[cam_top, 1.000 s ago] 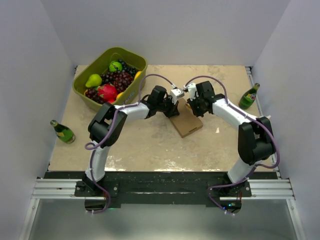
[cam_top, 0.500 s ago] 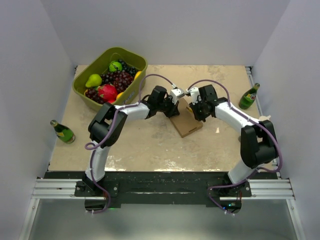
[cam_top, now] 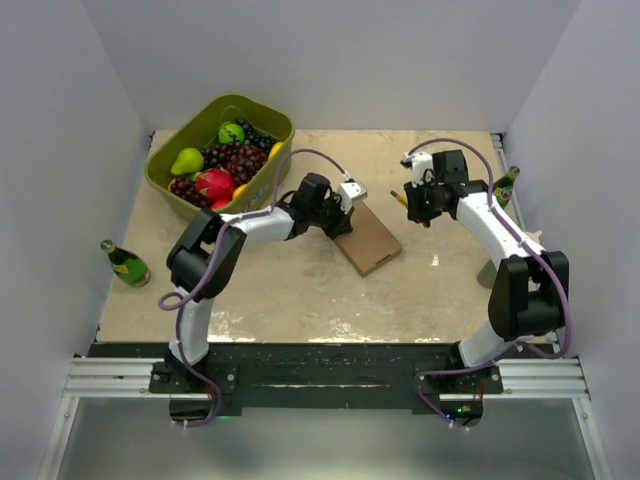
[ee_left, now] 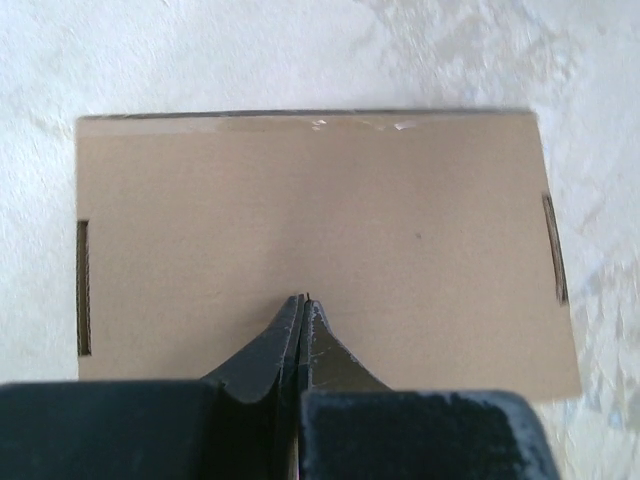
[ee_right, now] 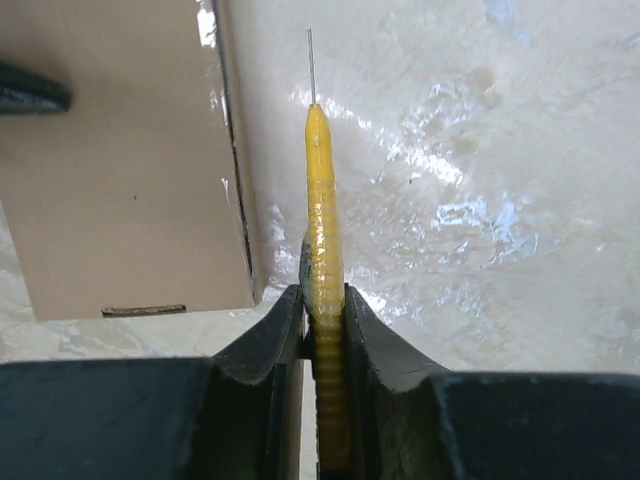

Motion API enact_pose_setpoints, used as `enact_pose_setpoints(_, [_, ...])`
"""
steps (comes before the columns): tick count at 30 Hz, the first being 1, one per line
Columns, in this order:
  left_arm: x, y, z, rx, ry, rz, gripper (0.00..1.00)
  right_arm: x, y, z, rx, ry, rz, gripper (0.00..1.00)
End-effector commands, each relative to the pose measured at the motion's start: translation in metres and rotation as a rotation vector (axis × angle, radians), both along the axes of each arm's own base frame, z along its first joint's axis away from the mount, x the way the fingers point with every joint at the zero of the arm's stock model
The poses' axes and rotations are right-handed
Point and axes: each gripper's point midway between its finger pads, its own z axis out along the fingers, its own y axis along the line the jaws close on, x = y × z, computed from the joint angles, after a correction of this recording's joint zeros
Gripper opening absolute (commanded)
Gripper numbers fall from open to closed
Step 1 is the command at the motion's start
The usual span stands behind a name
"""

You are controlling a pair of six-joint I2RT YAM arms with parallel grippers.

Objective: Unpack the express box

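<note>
The express box (cam_top: pixel 370 242) lies flat and closed on the table, a plain brown cardboard mailer (ee_left: pixel 310 200). My left gripper (cam_top: pixel 340 225) is shut with nothing in it, and its tips (ee_left: pixel 303 300) rest on the box's top face near the edge closest to that arm. My right gripper (cam_top: pixel 415 203) hangs over bare table to the right of the box, apart from it. It is shut (ee_right: pixel 323 295) on a yellow cutter (ee_right: pixel 320 180) whose thin blade points away from it. The box's edge (ee_right: pixel 120 160) shows at the left of the right wrist view.
An olive-green tub (cam_top: pixel 262 120) of fruit stands at the back left. One green bottle (cam_top: pixel 125 263) lies at the table's left edge, another (cam_top: pixel 498 192) at the right edge. White walls close in the sides and back.
My right arm has drawn away from the box, to the right and farther back, carrying the yellow cutter. The left gripper stays on the box.
</note>
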Motion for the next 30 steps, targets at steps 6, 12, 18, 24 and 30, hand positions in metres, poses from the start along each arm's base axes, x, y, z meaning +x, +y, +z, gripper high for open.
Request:
enact_pose_setpoints(6, [-0.027, 0.023, 0.096, -0.006, -0.185, -0.142, 0.49, 0.015, 0.046, 0.041, 0.143, -0.112, 0.257, 0.0])
enact_pose_setpoints(12, [-0.022, 0.036, 0.159, -0.185, -0.249, -0.111, 0.55, 0.004, 0.073, 0.042, 0.173, -0.114, 0.51, 0.0])
enact_pose_setpoints(18, [-0.031, 0.028, 0.166, -0.212, -0.29, -0.226, 0.66, -0.013, 0.101, 0.051, 0.195, -0.1, 0.699, 0.0])
enact_pose_setpoints(24, [-0.021, 0.023, 0.17, -0.225, -0.354, -0.23, 0.69, -0.037, 0.127, 0.059, 0.243, -0.095, 0.802, 0.0])
enact_pose_setpoints(30, [-0.023, 0.016, 0.162, -0.22, -0.343, -0.269, 0.63, -0.044, 0.133, 0.066, 0.251, -0.103, 0.819, 0.0])
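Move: The right hand already holds the yellow knife, blade forward-left; it is bound for the left gripper, roughly 20 cm left, 3 cm back and 6 cm lower. From the shut left hand, the knife is about 17 cm right, 5 cm ahead and 4 cm up. The box's middle is some 6 cm right, 1 cm back and 2 cm below the left hand; the fruit crate is 30 cm left and 18 cm ahead of that hand. Left hand lifts 15 cm off the box, opening; right swings the knife 13 cm left towards it, counter-clockwise. ##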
